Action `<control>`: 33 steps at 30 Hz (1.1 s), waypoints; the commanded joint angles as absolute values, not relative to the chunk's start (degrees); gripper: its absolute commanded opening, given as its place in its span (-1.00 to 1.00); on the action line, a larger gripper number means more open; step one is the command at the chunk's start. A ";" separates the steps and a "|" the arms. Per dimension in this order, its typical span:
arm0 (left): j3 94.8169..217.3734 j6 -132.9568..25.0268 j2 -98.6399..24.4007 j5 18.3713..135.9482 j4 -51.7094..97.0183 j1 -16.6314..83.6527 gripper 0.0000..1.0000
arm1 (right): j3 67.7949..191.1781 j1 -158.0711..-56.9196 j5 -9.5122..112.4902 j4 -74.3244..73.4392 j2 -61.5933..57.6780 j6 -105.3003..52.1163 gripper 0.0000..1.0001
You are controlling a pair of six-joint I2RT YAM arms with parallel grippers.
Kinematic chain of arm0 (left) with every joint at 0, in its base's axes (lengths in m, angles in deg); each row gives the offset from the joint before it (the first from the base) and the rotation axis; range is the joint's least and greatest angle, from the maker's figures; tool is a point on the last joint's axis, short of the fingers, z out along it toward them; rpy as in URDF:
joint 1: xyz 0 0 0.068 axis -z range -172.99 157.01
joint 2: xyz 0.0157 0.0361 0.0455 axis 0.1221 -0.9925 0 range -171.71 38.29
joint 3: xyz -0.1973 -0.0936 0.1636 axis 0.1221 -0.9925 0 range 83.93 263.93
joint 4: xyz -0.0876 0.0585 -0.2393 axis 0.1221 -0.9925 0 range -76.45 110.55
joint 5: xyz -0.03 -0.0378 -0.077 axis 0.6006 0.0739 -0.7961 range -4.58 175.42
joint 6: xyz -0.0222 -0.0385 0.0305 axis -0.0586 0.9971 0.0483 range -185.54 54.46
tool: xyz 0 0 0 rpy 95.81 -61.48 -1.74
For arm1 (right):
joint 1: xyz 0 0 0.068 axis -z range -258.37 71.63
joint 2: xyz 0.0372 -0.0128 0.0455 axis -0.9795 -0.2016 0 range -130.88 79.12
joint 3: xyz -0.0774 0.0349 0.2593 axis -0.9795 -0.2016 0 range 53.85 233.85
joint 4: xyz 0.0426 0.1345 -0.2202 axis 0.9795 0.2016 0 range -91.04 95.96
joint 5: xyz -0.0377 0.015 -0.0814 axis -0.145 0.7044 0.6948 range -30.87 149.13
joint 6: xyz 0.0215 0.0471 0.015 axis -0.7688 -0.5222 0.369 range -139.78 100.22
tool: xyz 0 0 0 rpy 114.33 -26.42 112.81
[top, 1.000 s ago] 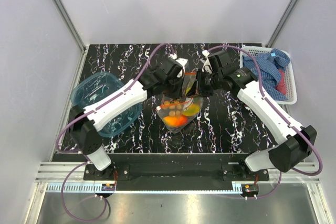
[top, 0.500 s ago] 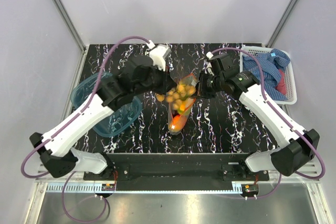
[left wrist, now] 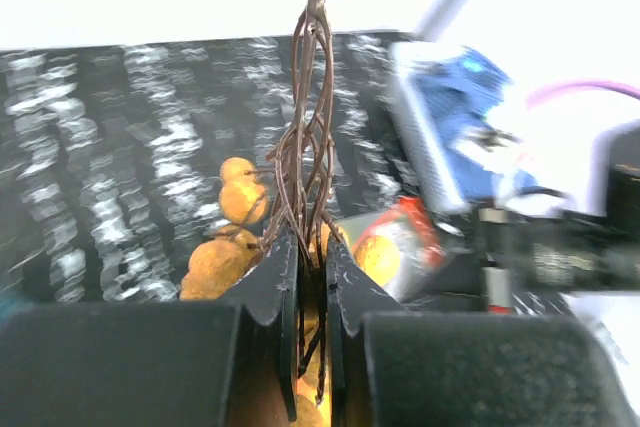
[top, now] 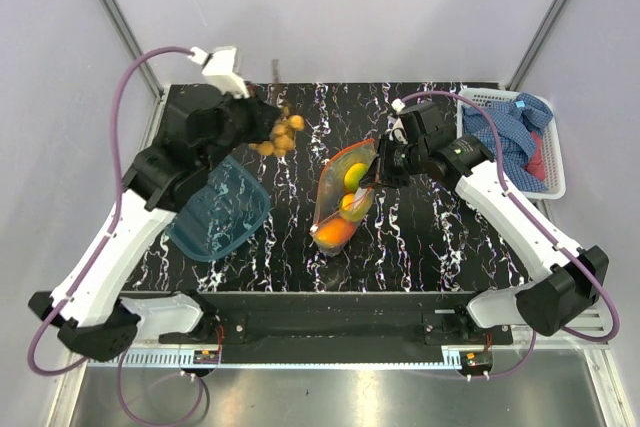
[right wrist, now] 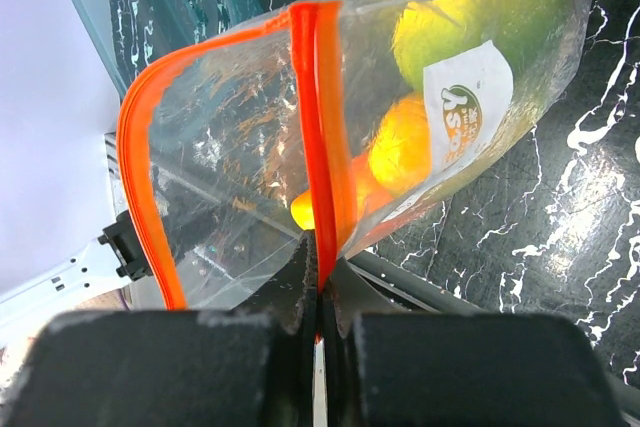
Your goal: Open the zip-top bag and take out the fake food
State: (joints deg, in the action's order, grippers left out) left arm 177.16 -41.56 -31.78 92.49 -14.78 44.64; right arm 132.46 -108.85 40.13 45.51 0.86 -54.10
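Note:
My left gripper [top: 258, 124] [left wrist: 312, 247] is raised over the table's back left, shut on the brown twiggy stem [left wrist: 308, 137] of a bunch of small tan balls [top: 281, 135] [left wrist: 222, 259], fake food that hangs outside the bag. The clear zip-top bag [top: 342, 195] [right wrist: 250, 137] stands mid-table with its mouth open. My right gripper [top: 376, 169] [right wrist: 318, 272] is shut on its orange-red zip strip [right wrist: 318, 127]. Inside the bag remain a yellow-green mango [right wrist: 480, 7] [top: 354, 175], a yellow fruit [right wrist: 405, 147] and an orange one [top: 334, 233].
A blue translucent tub [top: 220, 212] lies at the left, below my left arm. A white basket [top: 553, 152] holding a blue checked cloth [top: 510, 132] sits at the back right. The black marbled tabletop [top: 420, 237] ends at grey walls.
My left gripper has pulled the bunch of tan balls out of the bag and carried it up and to the left. The right gripper still holds the bag's zip strip in place.

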 commanded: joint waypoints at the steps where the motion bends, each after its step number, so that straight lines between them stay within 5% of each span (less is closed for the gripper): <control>1: 170.53 -38.31 -26.15 110.33 -21.79 40.07 -0.95 | 132.95 -108.95 39.18 43.35 3.10 -53.44 -1.00; 7: 160.15 -31.37 -24.64 115.57 -27.60 31.11 -0.85 | 133.04 -108.95 39.00 43.26 3.19 -53.18 -1.00; 13: 150.91 -24.42 -30.70 105.04 -23.42 18.46 -1.00 | 133.66 -108.95 38.30 43.35 2.84 -52.30 -1.00; 21: 146.85 -25.91 -41.94 99.40 -15.84 15.19 -1.00 | 134.80 -108.95 38.12 43.96 2.66 -51.07 -1.00; 23: 147.12 -25.82 -45.20 97.47 -15.92 14.05 -0.81 | 135.24 -109.04 38.04 44.22 2.48 -50.72 -1.00; 24: 147.21 -25.64 -45.91 96.77 -16.10 13.78 -0.49 | 135.50 -108.96 37.95 44.31 2.31 -50.63 -1.00; 25: 147.21 -25.29 -46.43 96.50 -16.19 13.60 0.22 | 136.20 -108.95 37.86 44.49 2.13 -50.71 -1.00; 26: 147.12 -25.20 -46.35 96.50 -16.27 13.60 0.42 | 136.64 -108.95 37.69 44.92 1.87 -50.71 -1.00; 29: 146.94 -24.68 -44.42 96.59 -16.80 13.60 0.78 | 138.22 -108.95 37.95 46.33 1.60 -50.63 -1.00; 33: 147.91 -25.55 -40.56 93.17 -18.91 13.86 0.85 | 138.32 -108.95 38.21 46.42 1.34 -50.54 -1.00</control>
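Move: The bunch of small yellow fruit already hangs by its stem from the left fingers. The bin it goes to has its middle some 22 cm to the left of that hand, about level with it fore and aft and 39 cm below. The bag stands roughly 11 cm to the hand's right, 1 cm nearer the base and 34 cm down; the orange mango in it is 9 cm right, 6 cm back and 38 cm down. From the right hand, the bin is about 38 cm left, 4 cm ahead and 21 cm below. The bunch is carried by its stem down into the bin: the left hand sweeps quickly left for about 20 cm, soon sinking as well, some 32 cm in all, while the wrist swings counter-clockwise and tips to point well down. Low over the bin's right half, the fingers open wide and let the stem go. The right hand keeps its pinch on the bag's zip edge. ##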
